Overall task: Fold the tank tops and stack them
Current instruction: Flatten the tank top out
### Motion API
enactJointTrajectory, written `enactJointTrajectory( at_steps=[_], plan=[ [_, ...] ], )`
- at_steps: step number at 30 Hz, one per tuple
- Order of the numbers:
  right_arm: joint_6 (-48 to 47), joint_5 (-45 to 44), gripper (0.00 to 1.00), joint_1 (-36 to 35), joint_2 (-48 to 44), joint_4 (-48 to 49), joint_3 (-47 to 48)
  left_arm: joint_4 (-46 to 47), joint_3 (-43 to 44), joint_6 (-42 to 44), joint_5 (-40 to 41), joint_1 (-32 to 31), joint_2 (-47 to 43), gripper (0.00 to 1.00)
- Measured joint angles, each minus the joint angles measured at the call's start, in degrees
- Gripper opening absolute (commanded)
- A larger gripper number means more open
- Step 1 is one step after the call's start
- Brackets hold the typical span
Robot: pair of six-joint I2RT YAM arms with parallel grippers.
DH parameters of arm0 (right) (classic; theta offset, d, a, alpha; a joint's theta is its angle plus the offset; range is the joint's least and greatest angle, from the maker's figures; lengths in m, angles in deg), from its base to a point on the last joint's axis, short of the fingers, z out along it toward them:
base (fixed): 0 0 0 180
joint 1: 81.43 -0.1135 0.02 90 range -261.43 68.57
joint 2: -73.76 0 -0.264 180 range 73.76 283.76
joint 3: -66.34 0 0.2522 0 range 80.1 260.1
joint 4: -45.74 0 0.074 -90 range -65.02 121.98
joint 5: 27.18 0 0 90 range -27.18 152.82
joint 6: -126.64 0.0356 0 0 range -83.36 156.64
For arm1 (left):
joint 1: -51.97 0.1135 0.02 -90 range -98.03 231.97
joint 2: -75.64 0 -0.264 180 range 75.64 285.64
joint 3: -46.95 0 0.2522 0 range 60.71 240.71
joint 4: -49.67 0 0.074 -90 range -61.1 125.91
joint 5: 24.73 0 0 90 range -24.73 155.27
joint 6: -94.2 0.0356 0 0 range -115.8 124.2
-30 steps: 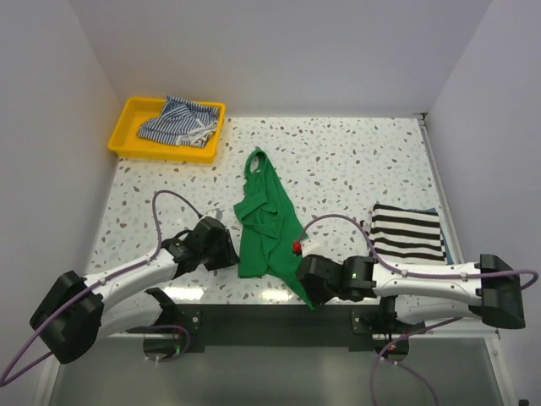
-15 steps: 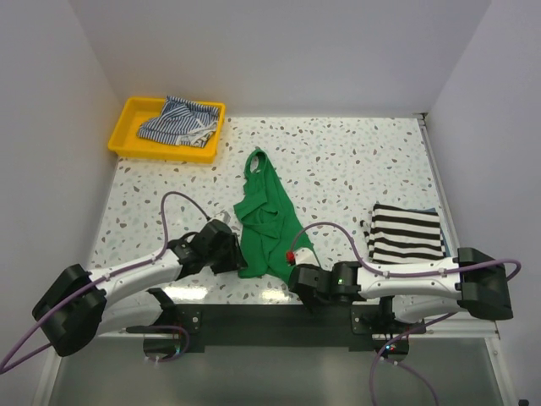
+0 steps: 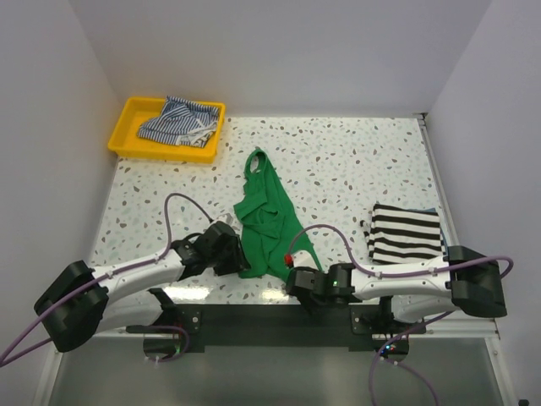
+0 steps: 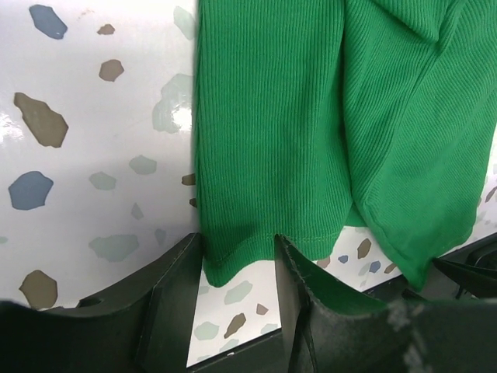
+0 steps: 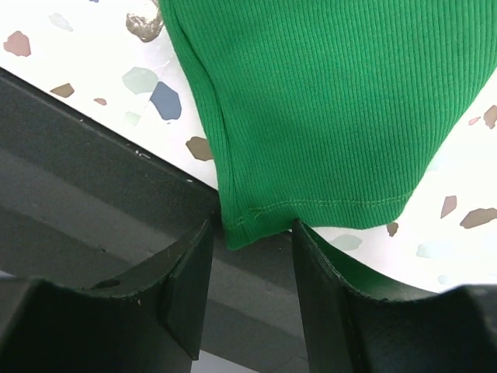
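Observation:
The bright green tank top lies crumpled lengthwise in the middle of the table, hem toward me. My left gripper is open at the hem's left corner, which lies between its fingers. My right gripper is open at the hem's right corner, which hangs just over the table's front edge between its fingers. The black-and-white striped top lies folded at the right. The blue-and-white striped top lies crumpled in the tray.
A yellow tray stands at the back left corner. The dark front rail runs along the table's near edge under both grippers. White walls close in the left, back and right sides.
My right gripper has lowered a little at the green top's right hem corner. My left gripper has moved right to the left hem corner. The cloth has barely shifted.

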Motion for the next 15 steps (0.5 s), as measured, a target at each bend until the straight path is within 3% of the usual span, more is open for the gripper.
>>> enactJointTrajectory(
  at_steps=[4,7,9,10,13,15],
  plan=[
    [0.0,-0.42,0.44,-0.04,0.81,0.37,-0.02,0.46,0.17,-0.98,-0.07,-0.57,0.94,0.39],
    [-0.07,-0.66,0.3,-0.04,1.11,0.76,-0.02,0.57,0.24,-1.36,0.13,-0.72,1.66,0.23],
    [-0.07,-0.83,0.23,-0.04,1.38,0.81,-0.02,0.63,0.24,-1.01,0.13,-0.74,2.05,0.07],
    [0.02,-0.98,0.14,-0.04,1.36,0.79,0.04,0.66,0.24,-0.94,0.17,-0.76,2.34,0.0],
    [-0.09,-2.67,0.0,-0.07,1.18,-0.76,0.94,0.66,0.44,-0.09,0.31,-0.72,2.43,0.0],
    [-0.35,-4.11,0.0,0.39,0.48,-3.13,2.43,-0.37,1.2,1.14,0.92,-0.35,2.27,0.0]
  ],
)
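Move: The green tank top's left hem corner lies between my open left fingers, about 1 cm below the hand point. Its right hem corner lies likewise within about 1 cm under my right hand, some 10 cm back and 15 cm to the right of the left corner. From my left hand, the folded-over flap is about 19 cm ahead and 2 cm to the right, the shoulder straps 35 cm ahead and 4 cm to the right. The striped stack is about 21 cm ahead and 28 cm right of my right hand. I shut both hands on the hem from about half open: my left hand sinks barely half a centimetre and pinches the cloth at its left corner, while my right fingers close on the right corner right above the table's front edge. As the right grip closes, that hand starts forward about 1.5 cm and up 1 cm, its fingertips swinging slightly outward. ##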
